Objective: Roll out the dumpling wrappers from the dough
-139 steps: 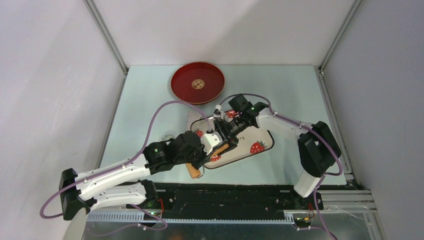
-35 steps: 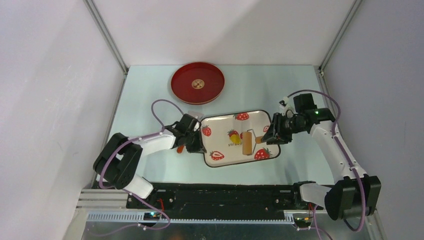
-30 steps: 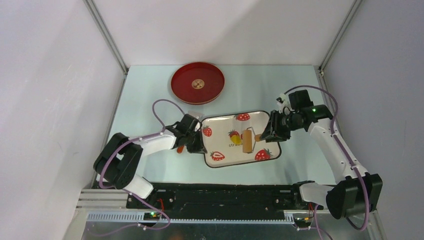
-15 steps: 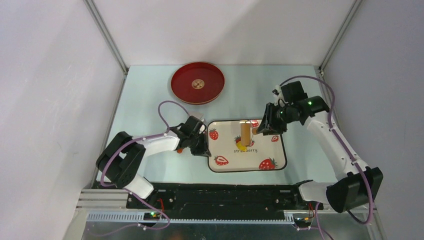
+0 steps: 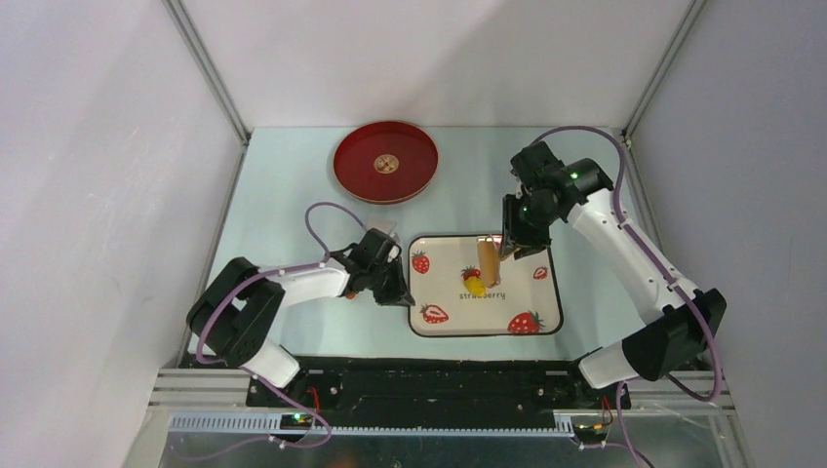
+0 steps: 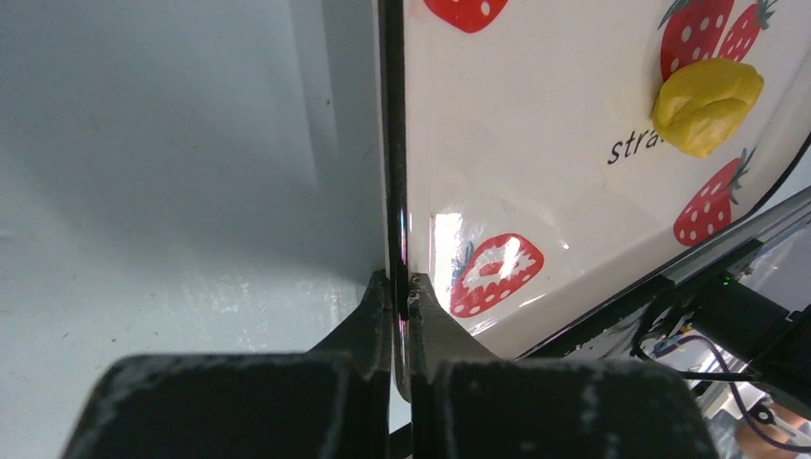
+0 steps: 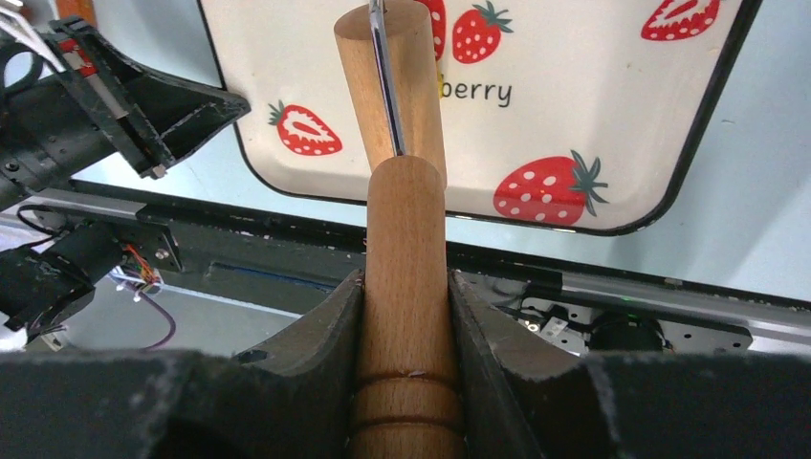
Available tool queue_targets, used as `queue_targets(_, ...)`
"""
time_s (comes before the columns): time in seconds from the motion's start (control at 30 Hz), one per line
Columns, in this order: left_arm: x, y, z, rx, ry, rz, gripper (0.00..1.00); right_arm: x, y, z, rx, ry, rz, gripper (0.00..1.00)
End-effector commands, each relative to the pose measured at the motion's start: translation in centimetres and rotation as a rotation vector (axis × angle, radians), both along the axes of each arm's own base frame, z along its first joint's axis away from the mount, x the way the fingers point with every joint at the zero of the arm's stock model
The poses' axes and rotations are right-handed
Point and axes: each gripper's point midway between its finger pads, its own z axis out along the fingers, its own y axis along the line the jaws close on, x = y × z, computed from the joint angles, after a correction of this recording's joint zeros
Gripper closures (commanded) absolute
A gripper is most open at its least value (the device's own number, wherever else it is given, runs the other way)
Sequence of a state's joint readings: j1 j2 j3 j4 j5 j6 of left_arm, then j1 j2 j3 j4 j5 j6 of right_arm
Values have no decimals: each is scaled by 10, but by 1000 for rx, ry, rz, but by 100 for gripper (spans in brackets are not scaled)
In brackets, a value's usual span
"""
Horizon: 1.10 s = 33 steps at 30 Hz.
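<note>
The strawberry tray [image 5: 531, 285] lies flat in mid-table, and my left gripper [image 5: 398, 291] is shut on its left rim; the left wrist view shows the fingertips [image 6: 401, 285] pinching the tray's dark edge [image 6: 393, 172]. A small yellow lump of dough [image 5: 475, 286] sits near the tray's middle [image 6: 706, 93]. My right gripper [image 5: 509, 250] is shut on the handle of the wooden roller [image 7: 406, 229], whose barrel [image 5: 485, 257] reaches down to the dough. From the right wrist only a yellow sliver of dough [image 7: 439, 86] shows beside the barrel. No dumpling wrappers are in view.
A round red plate [image 5: 385, 161] sits at the back left of the table. A small orange object [image 5: 348, 291] lies by my left arm's wrist. The black rail [image 5: 439, 380] runs along the near edge, close to the tray's front rim.
The tray has swung round square to the table and shifted slightly right. My right arm has moved back and left, turning the roller so that it points toward the near edge over the dough.
</note>
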<state>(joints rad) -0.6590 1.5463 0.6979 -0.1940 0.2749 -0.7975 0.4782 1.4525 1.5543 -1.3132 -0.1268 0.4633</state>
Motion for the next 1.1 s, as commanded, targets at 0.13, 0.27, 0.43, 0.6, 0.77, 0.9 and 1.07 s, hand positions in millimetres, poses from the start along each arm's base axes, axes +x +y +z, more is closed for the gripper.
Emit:
queue_targets(0.13,-18,13,-22,56,49,44,100,0,5,1,-11,-8,-5,100)
queue_targets(0.27,-18,15,-24,52,48,70,98,-1,8,-3,-26,-6,3,100)
queue_targets(0.43,-16,13,-24,38,46,81,100,0,12,-10,-39,1,6,100)
queue_targets(0.6,-16,13,-23,26,38,93,100,2,14,-18,-60,16,6,100)
queue_targets(0.77,-16,11,-24,18,41,87,100,6,18,-31,-68,38,5,100)
queue_targets(0.9,-16,11,-25,17,43,83,100,7,22,-39,-77,62,17,100)
queue_targets(1.07,-17,11,-26,16,47,80,100,9,24,-46,-90,84,29,100)
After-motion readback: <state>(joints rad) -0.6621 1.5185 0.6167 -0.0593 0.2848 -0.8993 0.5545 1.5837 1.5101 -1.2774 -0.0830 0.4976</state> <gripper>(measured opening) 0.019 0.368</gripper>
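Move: The yellow dough lies some 20 cm below the right hand, about 4 cm to its left and roughly level with it fore and aft; that hand already holds the wooden roller by its handle, above the tray. The tray's middle is about 21 cm below and 2 cm to the left; the scraper lies some 24 cm left and 5 cm farther out. From the left hand, still pinching the tray's left rim, the dough is about 12 cm to the right and 4 cm ahead. The right arm lowers the held roller towards the dough: the hand first eases about a centimetre left and slightly back, then sinks faster, about 5 cm down and 2 cm left in all, its fingers tipping several degrees nearer to straight down with the grip unchanged. The left hand keeps its pinch on the tray's rim close to the table, shifting barely half a centimetre to the right and turning some 5 degrees as it holds. ##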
